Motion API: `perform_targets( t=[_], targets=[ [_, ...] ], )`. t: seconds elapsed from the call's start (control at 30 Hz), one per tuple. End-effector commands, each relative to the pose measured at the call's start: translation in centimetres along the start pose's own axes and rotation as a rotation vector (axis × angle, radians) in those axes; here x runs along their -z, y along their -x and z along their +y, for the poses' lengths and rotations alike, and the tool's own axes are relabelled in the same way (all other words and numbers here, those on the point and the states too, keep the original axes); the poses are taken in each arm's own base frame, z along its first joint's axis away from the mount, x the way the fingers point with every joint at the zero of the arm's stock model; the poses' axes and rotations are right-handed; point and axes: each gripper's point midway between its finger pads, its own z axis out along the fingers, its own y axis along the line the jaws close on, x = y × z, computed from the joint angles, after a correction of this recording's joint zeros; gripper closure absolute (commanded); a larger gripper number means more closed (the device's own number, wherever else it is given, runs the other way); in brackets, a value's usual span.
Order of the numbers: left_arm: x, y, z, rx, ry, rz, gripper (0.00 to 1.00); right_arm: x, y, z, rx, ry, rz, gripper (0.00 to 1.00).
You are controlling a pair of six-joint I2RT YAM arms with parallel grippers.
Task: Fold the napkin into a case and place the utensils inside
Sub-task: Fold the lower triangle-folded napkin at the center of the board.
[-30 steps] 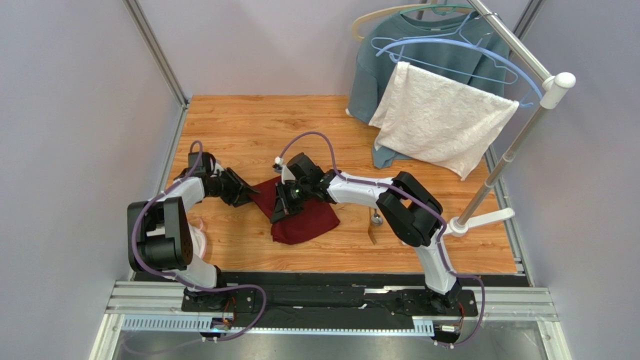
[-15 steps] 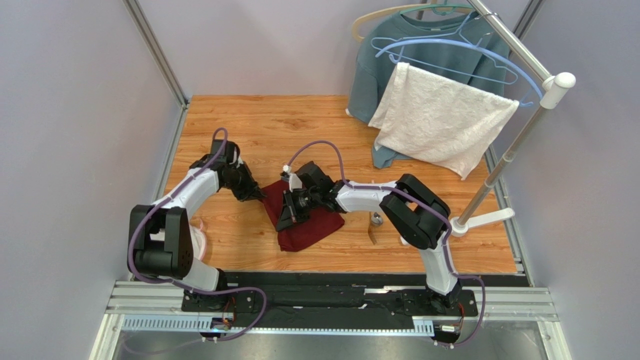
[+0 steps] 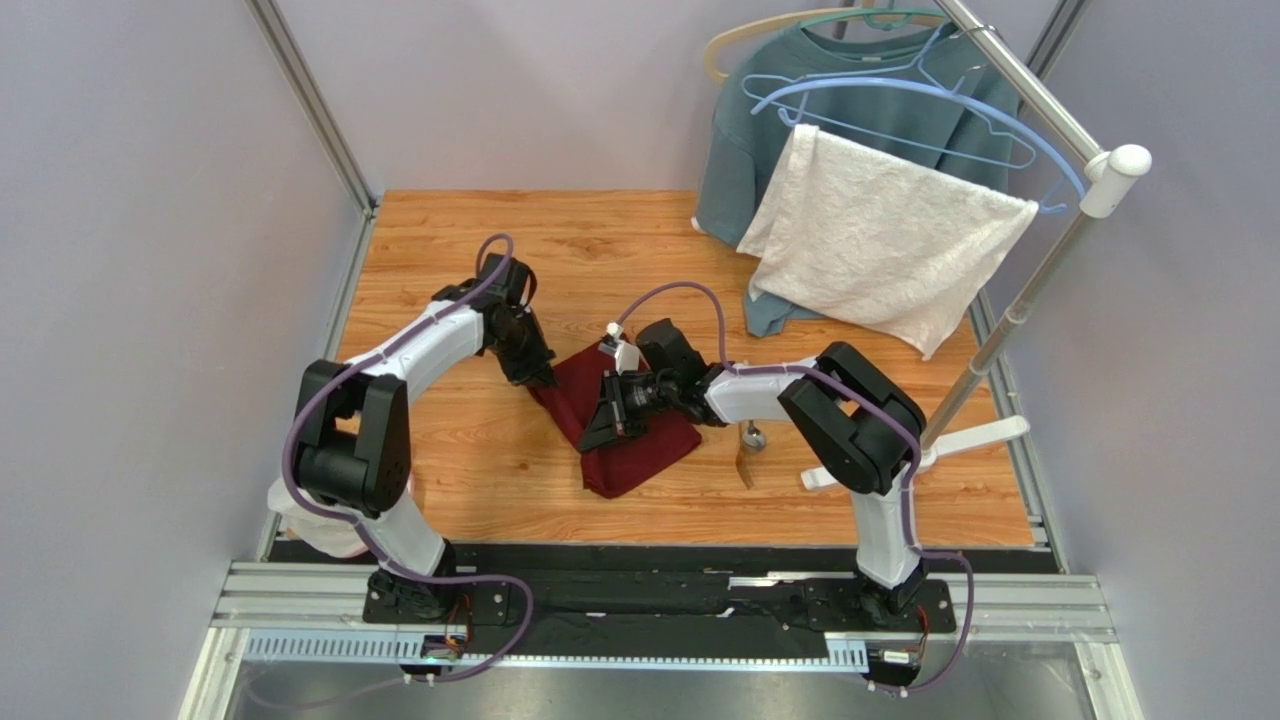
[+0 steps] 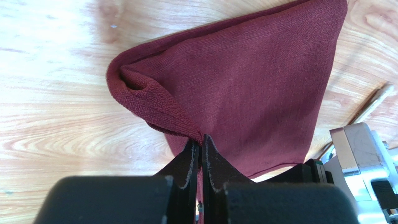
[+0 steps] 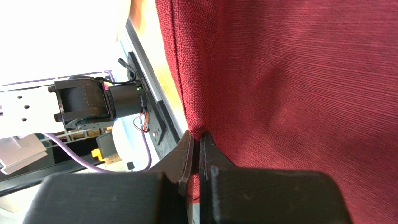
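Note:
The maroon napkin (image 3: 639, 462) lies folded on the wooden table, partly lifted between both arms. My left gripper (image 3: 534, 368) is shut on its far left corner; in the left wrist view the cloth (image 4: 252, 79) bunches into a fold at the closed fingertips (image 4: 202, 139). My right gripper (image 3: 598, 432) is shut on the napkin's left edge, and the cloth (image 5: 303, 84) fills the right wrist view above the pinched tips (image 5: 199, 136). The utensils lie right of the napkin: a silver spoon (image 3: 750, 440) and a golden-brown fork-like piece (image 3: 744, 471), whose thin shaft (image 4: 373, 100) also shows past the cloth.
A clothes rack stands at the back right, its white foot (image 3: 977, 438) on the table. A white towel (image 3: 887, 233) and a grey-blue sweatshirt (image 3: 781, 105) hang from it over the far right corner. The black base rail (image 3: 661, 600) runs along the near edge.
My left gripper has moved right to the napkin's corner and shut on it. The right gripper, still shut on the cloth, has shifted right, and the napkin has moved with it.

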Motion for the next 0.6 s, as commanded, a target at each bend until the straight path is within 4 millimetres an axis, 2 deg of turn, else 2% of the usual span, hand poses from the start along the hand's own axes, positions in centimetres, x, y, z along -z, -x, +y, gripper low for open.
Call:
perform_targets(
  t=[0.0,0.4,0.57],
  targets=[
    [-0.2,2.2,-2.7,-0.014,-0.008,-0.076,1.00,1.3,-0.8,0.5,0.003,0.060,0.032,1.00],
    [-3.0,2.0,-5.2,-0.050,0.018,-0.032,1.00,2.2,-1.2,-2.8,-0.027,0.006,0.034,0.99],
    [-3.5,1.9,-5.5,-0.063,0.032,-0.027,1.00,2.7,-1.2,-3.7,-0.005,-0.070,0.044,0.91]
  ],
)
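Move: Both hands already pinch the napkin's raised left edge. From the left hand at its far end, the napkin's middle lies about 12 cm to the right, 7 cm back and 3 cm below. From the right hand near its lower end, it is some 6 cm right, 2 cm ahead and 3 cm below. The spoon lies roughly 24 cm right of the right hand and 6 cm ahead, about 4 cm lower. The napkin's left edge still pinched, both hands drag right and slightly forward some 4 cm, sinking about 2. ##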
